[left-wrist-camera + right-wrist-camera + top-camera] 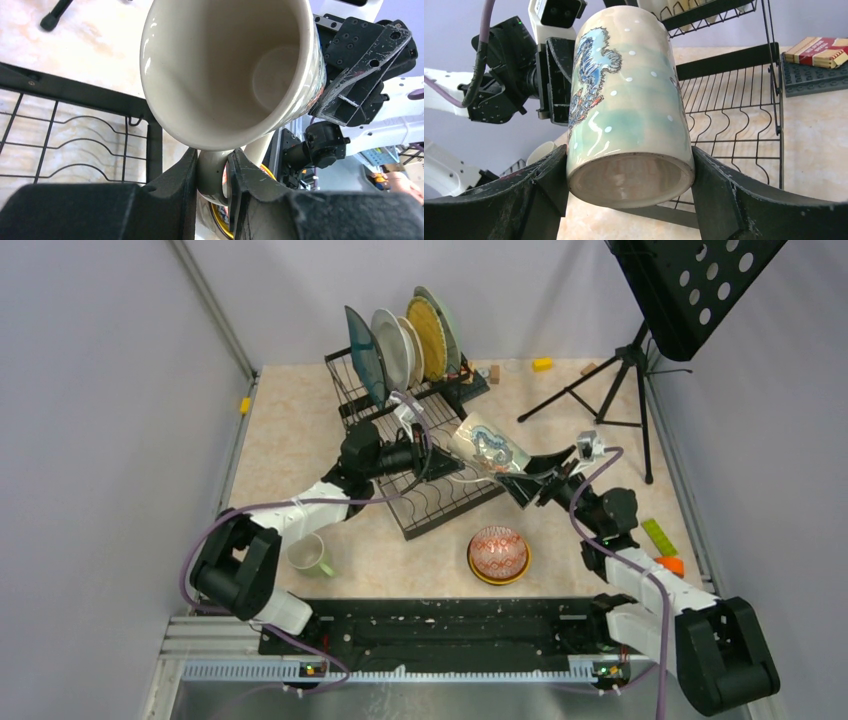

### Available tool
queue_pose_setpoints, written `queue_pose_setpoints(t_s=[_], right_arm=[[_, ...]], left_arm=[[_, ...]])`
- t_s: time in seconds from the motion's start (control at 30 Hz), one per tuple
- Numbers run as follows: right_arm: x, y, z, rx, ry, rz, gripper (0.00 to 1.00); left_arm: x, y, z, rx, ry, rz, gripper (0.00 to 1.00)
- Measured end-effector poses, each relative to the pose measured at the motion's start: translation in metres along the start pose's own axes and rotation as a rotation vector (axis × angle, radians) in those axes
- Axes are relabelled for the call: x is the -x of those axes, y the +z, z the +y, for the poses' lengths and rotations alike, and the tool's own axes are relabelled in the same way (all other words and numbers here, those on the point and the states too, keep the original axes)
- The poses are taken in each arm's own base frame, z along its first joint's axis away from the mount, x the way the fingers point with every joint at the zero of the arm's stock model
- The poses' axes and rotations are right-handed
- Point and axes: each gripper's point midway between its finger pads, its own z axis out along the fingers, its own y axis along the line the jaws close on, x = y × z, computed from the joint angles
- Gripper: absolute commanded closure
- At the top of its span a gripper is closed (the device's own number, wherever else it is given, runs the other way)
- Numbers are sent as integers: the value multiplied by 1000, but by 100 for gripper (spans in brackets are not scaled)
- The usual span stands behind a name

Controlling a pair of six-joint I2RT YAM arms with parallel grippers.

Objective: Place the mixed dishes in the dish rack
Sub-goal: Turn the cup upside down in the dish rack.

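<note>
A cream mug (490, 448) with a blue seahorse print hangs tilted over the right edge of the dish rack (440, 502), between both arms. My right gripper (630, 170) is shut on its base, one finger on each side of the mug (624, 110). My left gripper (214, 160) is shut on the mug's handle (212, 177), with the mug's open mouth (225, 75) facing its camera. Several plates (400, 345) stand in the rack's raised section. A light-green mug (312, 555) lies by the left arm. The red-patterned bowl (498, 550) sits in a yellow-orange one near the front.
A black music stand (690, 290) on a tripod fills the back right. Small toy blocks lie about: yellow (542, 364) at the back, green (658, 536) and orange (672, 564) beside the right arm. A grey brick plate (814, 75) lies behind the rack's wavy tray (734, 115).
</note>
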Motion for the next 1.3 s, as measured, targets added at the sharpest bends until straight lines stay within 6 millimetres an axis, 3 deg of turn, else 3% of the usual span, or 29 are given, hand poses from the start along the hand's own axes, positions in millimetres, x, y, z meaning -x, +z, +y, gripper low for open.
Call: queue_pose_setpoints(t_s=[0.43,0.67,1.07,1.23,1.3], right_arm=[[8,-14,17,96,-255,-80,99],[20,-21,31,136,-359,-123,89],[23,-15,27,109,-217,-137,75],[27,-4,24,117,-130,-146,65],[30,1,24,127,-96,-150,55]], left_arm=[[10,4,-20,-199,257,-107,100],[18,1,-38,-287,323,-135,100],[23,2,-42,-326,152,-88,100],[31,-1,-40,-317,74,-71,100],[34,-3,-41,-318,39,-70,100]])
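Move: Both hands already hold the cup: my left pinches its handle, with the body some 5 cm to the right and 3 cm ahead; my right grips its base end, with its middle about 4 cm ahead and 4 cm left. The dish rack's empty lower tray is 5 cm ahead, 6 cm left and 18 cm below my left hand, and 8 cm ahead, 17 cm left and 19 cm below my right. The bowl sits 14 cm back and 9 cm right of my left hand. Keeping both grips, I lift the cup away from the lower tray, my left hand rising about 5 cm and my right nearly 4. Both first draw back 2 to 3 cm while rolling the cup's forward side up some 20 degrees, then ease forward again and undo part of that roll. My left fingers end tipped slightly up and turned clockwise. ##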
